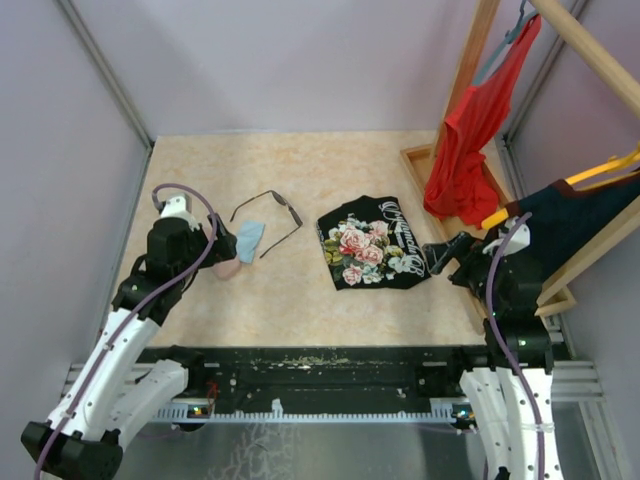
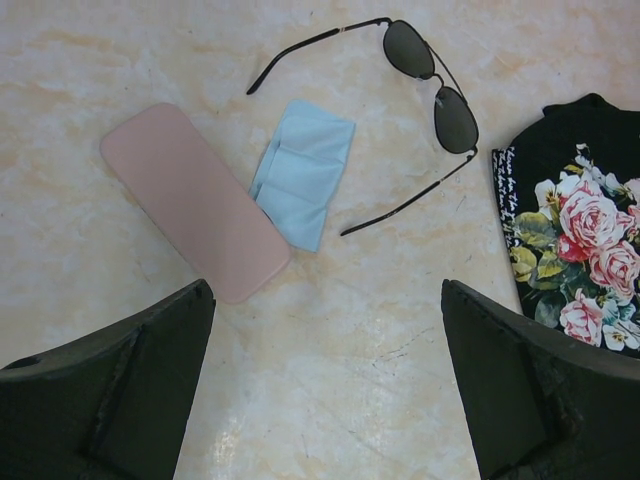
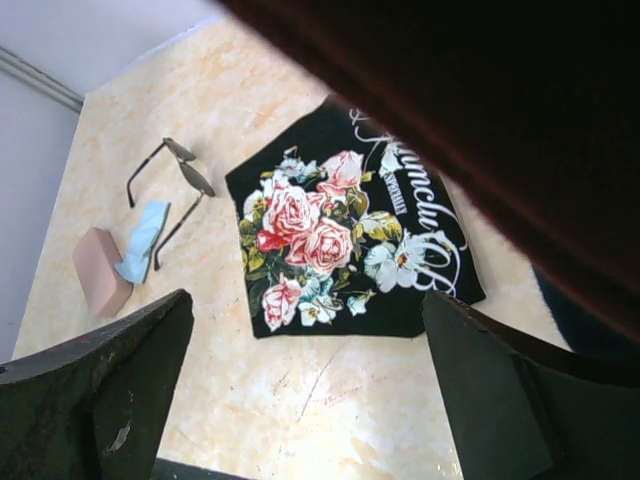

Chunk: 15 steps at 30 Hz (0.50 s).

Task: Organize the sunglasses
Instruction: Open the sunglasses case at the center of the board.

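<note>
The sunglasses [image 1: 285, 205] lie open, arms spread, on the beige table left of centre; the left wrist view shows their dark lenses [image 2: 455, 118] and the right wrist view shows them far off [image 3: 196, 178]. A light-blue cloth [image 2: 303, 170] lies between their arms, partly overlapping the pink case [image 2: 195, 200]. My left gripper [image 2: 327, 300] hovers open just on the near side of the case and cloth, with only bare table between its fingers. In the top view it [image 1: 220, 246] covers most of the case [image 1: 229, 269]. My right gripper [image 1: 441, 252] hangs open at the right with nothing in it [image 3: 305, 300].
A folded black floral shirt [image 1: 372, 255] lies at mid-table, right of the sunglasses. A wooden rack [image 1: 470, 70] at the back right carries a red garment [image 1: 462, 150] and a dark garment [image 1: 590, 215] on a yellow hanger. Grey walls close in both sides.
</note>
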Motion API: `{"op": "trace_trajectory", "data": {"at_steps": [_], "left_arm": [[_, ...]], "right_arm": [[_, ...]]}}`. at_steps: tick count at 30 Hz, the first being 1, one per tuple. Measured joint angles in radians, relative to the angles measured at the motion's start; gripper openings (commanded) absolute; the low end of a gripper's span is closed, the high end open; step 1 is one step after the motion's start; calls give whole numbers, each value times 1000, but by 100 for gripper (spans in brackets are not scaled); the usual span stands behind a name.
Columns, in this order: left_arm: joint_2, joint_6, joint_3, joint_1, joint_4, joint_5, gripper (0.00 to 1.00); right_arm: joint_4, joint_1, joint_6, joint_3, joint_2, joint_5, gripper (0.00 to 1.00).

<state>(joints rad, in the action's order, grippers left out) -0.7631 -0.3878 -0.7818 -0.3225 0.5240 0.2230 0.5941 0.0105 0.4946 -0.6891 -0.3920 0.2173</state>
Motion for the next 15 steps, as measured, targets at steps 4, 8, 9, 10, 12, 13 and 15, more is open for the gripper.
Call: {"op": "trace_trajectory", "data": {"at_steps": [4, 8, 9, 10, 12, 13, 15], "left_arm": [[-3, -1, 5, 2, -24, -13, 100], [-28, -8, 14, 4, -47, -34, 100], [-38, -10, 16, 4, -53, -39, 100], [-50, -13, 19, 4, -57, -43, 100], [-67, -16, 23, 4, -64, -51, 100], [-74, -16, 24, 4, -67, -54, 100], [-85, -19, 24, 5, -74, -58, 100]], "right_arm": [[8, -1, -18, -6, 4, 10, 97], [5, 0, -26, -6, -5, 32, 97], [2, 1, -30, -6, -14, 37, 97], [-3, 7, -33, -6, -29, 39, 97], [-22, 55, -43, -7, -75, 14, 97], [-33, 116, -48, -8, -105, -18, 98], [-45, 293, -58, -18, -175, -118, 98]]}}
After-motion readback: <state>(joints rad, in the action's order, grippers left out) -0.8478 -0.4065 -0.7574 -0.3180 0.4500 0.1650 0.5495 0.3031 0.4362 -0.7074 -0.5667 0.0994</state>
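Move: The pink sunglasses case lies about 5 cm ahead of the left hand, 7 cm to its left and 18 below. The blue cloth is about 12 cm ahead and 2 right of that hand, and the sunglasses 17 ahead and 10 right. From the right hand the case is some 62 cm left, 10 ahead and 20 below; the black floral shirt is about 18 left and 13 ahead of the right hand. Towards the shirt and, far beyond it, the case, the right hand barely stirs at first, then sweeps left about 5 cm, sinking some 2 cm and turning roughly 10 degrees counter-clockwise. The left hand eases down, right and forward, around 3 cm in all. Both grippers stay wide open and touch nothing. ##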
